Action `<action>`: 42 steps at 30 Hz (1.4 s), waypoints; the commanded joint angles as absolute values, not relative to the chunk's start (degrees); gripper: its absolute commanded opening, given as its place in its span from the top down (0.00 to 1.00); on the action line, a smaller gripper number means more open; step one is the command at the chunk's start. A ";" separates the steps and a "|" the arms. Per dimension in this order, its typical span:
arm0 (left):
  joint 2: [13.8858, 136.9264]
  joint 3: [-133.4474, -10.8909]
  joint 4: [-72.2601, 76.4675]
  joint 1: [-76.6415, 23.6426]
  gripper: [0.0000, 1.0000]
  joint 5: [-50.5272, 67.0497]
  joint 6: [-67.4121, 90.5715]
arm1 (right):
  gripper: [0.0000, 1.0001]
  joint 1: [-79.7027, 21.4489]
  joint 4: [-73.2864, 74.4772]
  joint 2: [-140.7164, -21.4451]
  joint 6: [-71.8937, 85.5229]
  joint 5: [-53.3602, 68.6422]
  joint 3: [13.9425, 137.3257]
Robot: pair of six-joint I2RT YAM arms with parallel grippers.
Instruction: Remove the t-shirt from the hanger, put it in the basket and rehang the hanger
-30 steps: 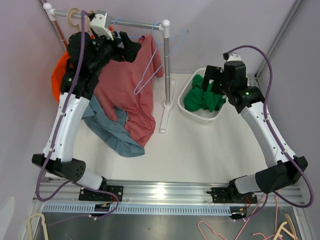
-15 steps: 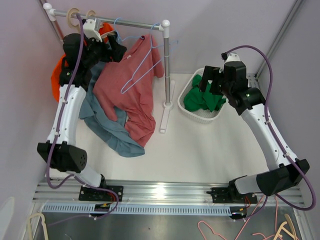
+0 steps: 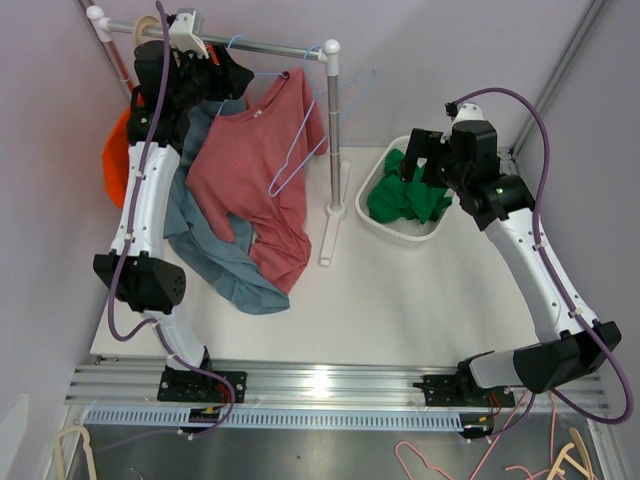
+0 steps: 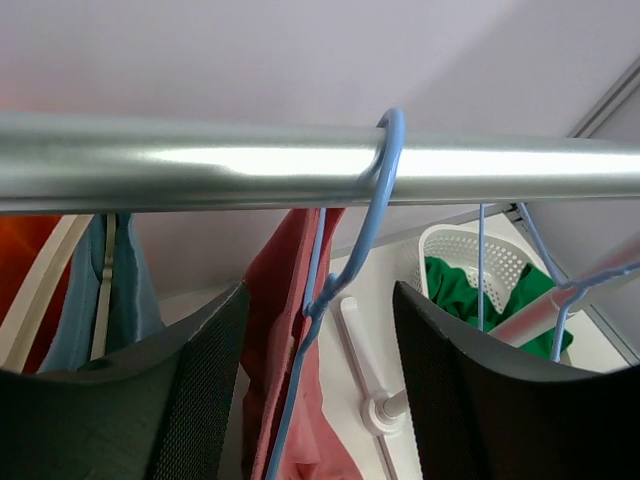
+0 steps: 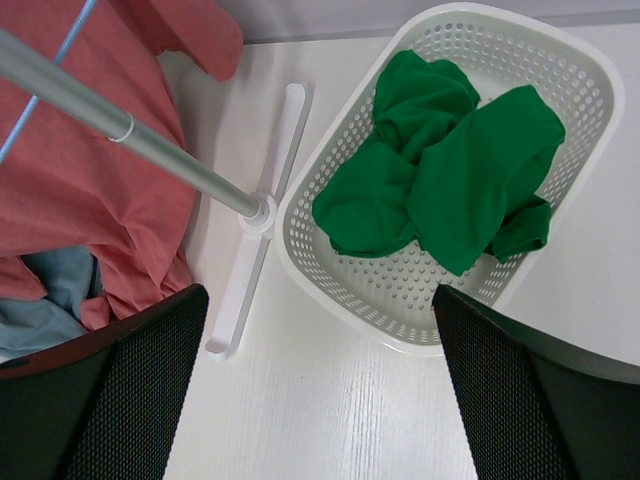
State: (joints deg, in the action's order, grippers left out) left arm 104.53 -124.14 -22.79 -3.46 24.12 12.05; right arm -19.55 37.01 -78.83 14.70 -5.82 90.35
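A red t-shirt (image 3: 255,170) hangs half off a blue wire hanger (image 3: 298,150), whose hook (image 4: 383,170) sits over the metal rail (image 3: 262,44). The shirt's lower part lies on the table. My left gripper (image 3: 230,78) is open just under the rail. In the left wrist view (image 4: 320,385) the hanger's neck (image 4: 318,300) and the red shirt (image 4: 285,330) hang between the fingers, not pinched. My right gripper (image 3: 425,160) is open and empty above the basket; it also shows in the right wrist view (image 5: 320,400).
A white basket (image 3: 432,228) holds green clothes (image 3: 400,200), also seen in the right wrist view (image 5: 440,180). A blue-grey garment (image 3: 215,250) and an orange one (image 3: 115,160) hang at the left. The rack's upright post (image 3: 333,130) and foot (image 3: 328,235) stand mid-table. A second pale hanger (image 3: 352,85) hangs at the rail's right end.
My left gripper has moved down and back-left to just under the rail. The blue hanger and red shirt hang nearly where they were. The right arm has not moved.
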 commanded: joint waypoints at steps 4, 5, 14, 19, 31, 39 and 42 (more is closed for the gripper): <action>105.03 -126.12 -23.82 -3.43 0.44 26.10 13.45 | 0.01 -19.69 35.86 -76.99 13.71 -4.83 92.29; 105.12 -126.04 -23.91 -3.43 0.46 25.58 13.45 | 0.00 -19.69 35.77 -77.08 13.71 -4.75 92.29; 105.91 -127.79 -25.84 -4.22 0.68 22.85 12.75 | 0.00 -19.60 35.51 -76.64 13.62 -5.27 91.32; 106.08 -127.79 -26.72 -5.45 0.86 21.89 11.08 | 0.00 -19.60 34.89 -76.38 13.97 -4.40 90.53; 103.29 -139.04 -31.46 -8.35 0.99 18.82 10.90 | 0.00 -19.60 34.28 -74.97 14.41 -3.43 89.30; 96.60 -135.71 -36.99 -10.81 0.99 -6.36 12.03 | 0.01 -20.56 31.22 -73.57 12.84 5.13 87.02; 93.35 -131.58 -41.56 -10.99 0.99 -12.90 17.30 | 0.01 -22.84 22.20 -70.76 11.61 13.77 82.02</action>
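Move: The neck of the blue hanger carrying the pink t-shirt sits between my left hand's open fingers, about 1 cm ahead, 1 cm right and 2 cm below. The rail passes about 1 cm ahead and 4 cm above; the empty blue hanger's neck is about 12 cm right and the beige hanger's neck some 10 cm left, both roughly level fore and aft. From my right hand, the pink t-shirt hanger's neck is roughly 31 cm left, 12 cm ahead and 10 cm higher. I sink my left hand a centimetre or two while closing its fingers, pinching the hanger's neck just below the hook, then slide about 2 cm right. Keeping that pinch, I lift some 6 cm and draw back about 5 cm from the rail, finally swinging left and turning roughly 20 degrees counter-clockwise. Late on, my open right hand begins to drift left and back, about 3 cm, towards the t-shirt. ##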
